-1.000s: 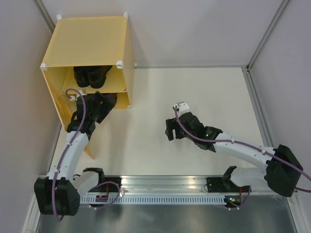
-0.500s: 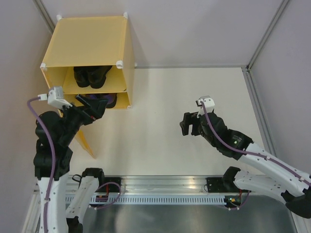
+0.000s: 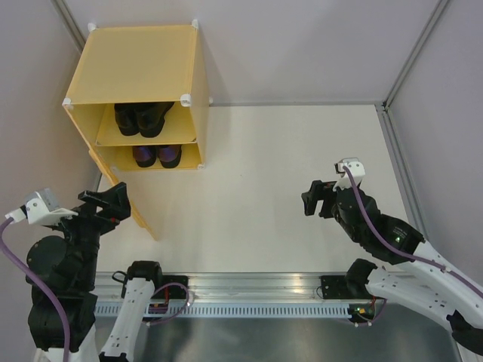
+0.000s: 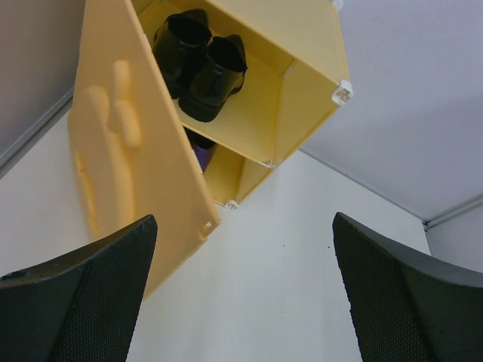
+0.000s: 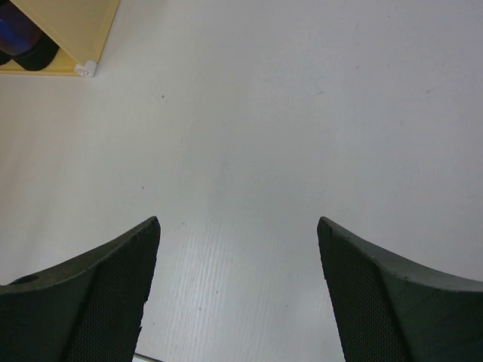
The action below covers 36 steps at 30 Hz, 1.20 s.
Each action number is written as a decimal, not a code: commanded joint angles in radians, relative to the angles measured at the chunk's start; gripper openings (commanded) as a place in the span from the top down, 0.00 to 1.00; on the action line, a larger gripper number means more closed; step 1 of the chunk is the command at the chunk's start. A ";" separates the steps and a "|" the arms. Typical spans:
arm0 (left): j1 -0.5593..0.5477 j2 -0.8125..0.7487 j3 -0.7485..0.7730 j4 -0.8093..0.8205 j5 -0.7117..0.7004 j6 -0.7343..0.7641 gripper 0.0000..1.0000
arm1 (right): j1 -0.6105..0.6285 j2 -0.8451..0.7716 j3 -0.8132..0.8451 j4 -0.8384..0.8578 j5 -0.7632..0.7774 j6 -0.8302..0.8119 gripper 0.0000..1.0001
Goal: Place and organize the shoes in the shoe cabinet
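The yellow shoe cabinet (image 3: pixel 136 64) stands at the back left with its door (image 3: pixel 124 200) swung open. A black pair of shoes (image 3: pixel 141 118) sits on its upper shelf, a purple pair (image 3: pixel 157 155) on the bottom level. In the left wrist view the cabinet (image 4: pixel 302 68) shows the black shoes (image 4: pixel 200 64) and a sliver of a purple shoe (image 4: pixel 202 154) behind the embossed door (image 4: pixel 124 158). My left gripper (image 3: pixel 106 202) is open and empty, drawn back near the door's edge. My right gripper (image 3: pixel 317 197) is open and empty over bare table, right of centre.
The white table (image 3: pixel 287 173) is bounded by grey walls behind and on both sides. A metal rail (image 3: pixel 256 290) with the arm bases runs along the near edge. The open door juts out from the cabinet toward the left arm.
My left arm has pulled back from the cabinet's lower level toward the near left, leaving the purple shoes inside. My right arm has retreated rightward and up. The door has swung slightly toward closed.
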 commanded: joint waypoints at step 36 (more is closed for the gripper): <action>-0.001 0.086 -0.255 0.192 0.191 0.064 0.00 | -0.005 -0.138 -0.029 -0.055 0.090 -0.014 0.10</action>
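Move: The open cabinet door has its middle about 13 cm ahead of the left hand, 6 cm to its left and 19 cm below. Its free edge slants back to within a few centimetres of the fingers. The cabinet body is centred some 34 cm ahead and level sideways, 19 cm below. Inside, the black shoes sit about 35 cm ahead, 2 cm left, 15 cm below. From the right hand, the door is roughly 57 cm left, 6 cm ahead, 3 cm below. With its fingers wide open, the left hand sinks about 5 cm by the door's free edge, then sweeps forward and somewhat right towards the cabinet front, pushing the door shut by its outer face. It gets some 17 cm forward, turning about 20 degrees clockwise, then draws back about 7 cm, clear of the door. The right hand only dips 3 cm and rises again. ##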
